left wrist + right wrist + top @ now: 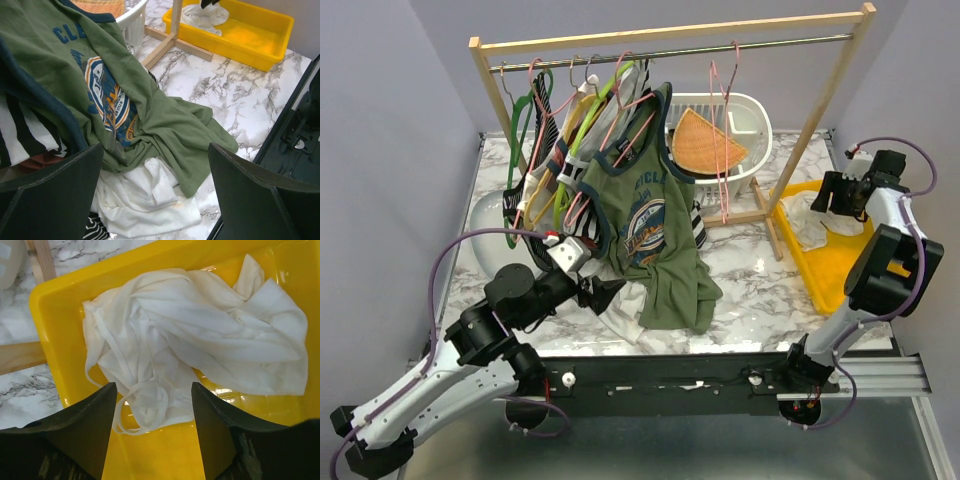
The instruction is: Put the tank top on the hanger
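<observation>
The white tank top (200, 330) lies crumpled in a yellow tray (150, 455) at the table's right side (810, 220). My right gripper (153, 390) hovers over its near edge. The jaws stand apart with the looped narrow straps (150, 407) between them, and neither finger touches the cloth. A thin pink wire hanger (723, 130) hangs alone from the rail, in front of a white basket. My left gripper (156, 150) is wide open and empty at the table's front left (610, 292), above a pile of cloth.
An olive-green printed top (655, 230) hangs from the wooden rack (670, 50) and drapes onto the table over another white cloth (145, 200). Several other hangers and garments crowd the rail's left. The white basket (745, 115) stands behind, and a rack leg (775, 225) borders the tray.
</observation>
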`<move>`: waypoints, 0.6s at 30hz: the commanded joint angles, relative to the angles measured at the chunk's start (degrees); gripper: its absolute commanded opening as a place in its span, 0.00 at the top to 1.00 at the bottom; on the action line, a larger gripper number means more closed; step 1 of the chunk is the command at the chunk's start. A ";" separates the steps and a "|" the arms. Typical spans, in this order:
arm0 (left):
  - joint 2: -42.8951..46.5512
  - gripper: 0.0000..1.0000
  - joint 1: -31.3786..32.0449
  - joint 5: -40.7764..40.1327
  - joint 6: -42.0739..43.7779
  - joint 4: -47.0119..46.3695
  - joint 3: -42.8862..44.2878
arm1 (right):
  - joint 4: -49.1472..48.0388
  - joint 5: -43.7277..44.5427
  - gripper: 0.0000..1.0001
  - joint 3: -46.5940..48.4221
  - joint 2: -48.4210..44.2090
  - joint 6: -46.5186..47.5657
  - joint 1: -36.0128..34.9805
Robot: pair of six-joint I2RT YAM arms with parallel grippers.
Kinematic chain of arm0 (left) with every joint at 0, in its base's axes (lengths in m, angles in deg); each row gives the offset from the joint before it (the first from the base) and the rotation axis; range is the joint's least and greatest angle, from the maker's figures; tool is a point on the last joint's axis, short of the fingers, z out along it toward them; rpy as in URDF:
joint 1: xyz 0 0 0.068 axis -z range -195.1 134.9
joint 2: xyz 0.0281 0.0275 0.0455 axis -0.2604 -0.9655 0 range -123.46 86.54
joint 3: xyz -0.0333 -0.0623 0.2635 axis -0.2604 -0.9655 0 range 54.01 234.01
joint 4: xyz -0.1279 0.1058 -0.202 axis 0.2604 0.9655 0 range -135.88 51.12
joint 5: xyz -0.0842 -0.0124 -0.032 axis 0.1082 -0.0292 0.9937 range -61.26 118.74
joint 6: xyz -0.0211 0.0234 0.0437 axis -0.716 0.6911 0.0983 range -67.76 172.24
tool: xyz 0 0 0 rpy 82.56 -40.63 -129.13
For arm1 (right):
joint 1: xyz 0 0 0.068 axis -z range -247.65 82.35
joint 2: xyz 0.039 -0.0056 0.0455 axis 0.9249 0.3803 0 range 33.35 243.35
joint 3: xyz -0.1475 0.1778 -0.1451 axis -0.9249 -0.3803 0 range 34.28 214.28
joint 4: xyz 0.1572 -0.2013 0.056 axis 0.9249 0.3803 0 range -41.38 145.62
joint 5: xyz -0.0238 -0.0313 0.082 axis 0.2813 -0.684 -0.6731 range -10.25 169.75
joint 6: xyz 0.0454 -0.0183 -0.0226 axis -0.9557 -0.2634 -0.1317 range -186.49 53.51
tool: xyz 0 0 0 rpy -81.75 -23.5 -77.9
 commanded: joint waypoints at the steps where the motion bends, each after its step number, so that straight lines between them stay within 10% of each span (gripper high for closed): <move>1: 1.55 0.01 -5.50 9.25 -1.67 -2.20 -2.63 | 3.52 0.05 0.34 3.85 4.84 -1.39 0.25; 13: 0.15 0.01 -11.14 15.05 -3.08 -4.13 -3.08 | 6.42 2.07 0.43 8.87 15.12 0.45 -0.19; 18: 0.24 0.01 -11.31 15.14 -2.99 -4.13 -3.08 | 6.16 1.63 0.78 7.91 13.90 0.81 -0.19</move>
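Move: The white tank top lies crumpled in the yellow bin below the right hand, its middle about 4 cm ahead, 3 cm to the right and 9 cm down. The wooden rack foot is some 14 cm to the hand's left and level with it, and the white basket roughly 26 cm left and 20 cm ahead. From the idle left hand the white tank top is about 52 cm to the right, 18 cm ahead and some 22 cm below. The right hand, already over the near part of the white tank top, sinks almost straight down about 7 cm into the bin, its fingers tipping some 10 degrees more steeply downward. The part-open fingers narrow slowly at first and then faster near the bottom, their tips coming together on a fold near the tank top's near edge and starting to pinch it. ##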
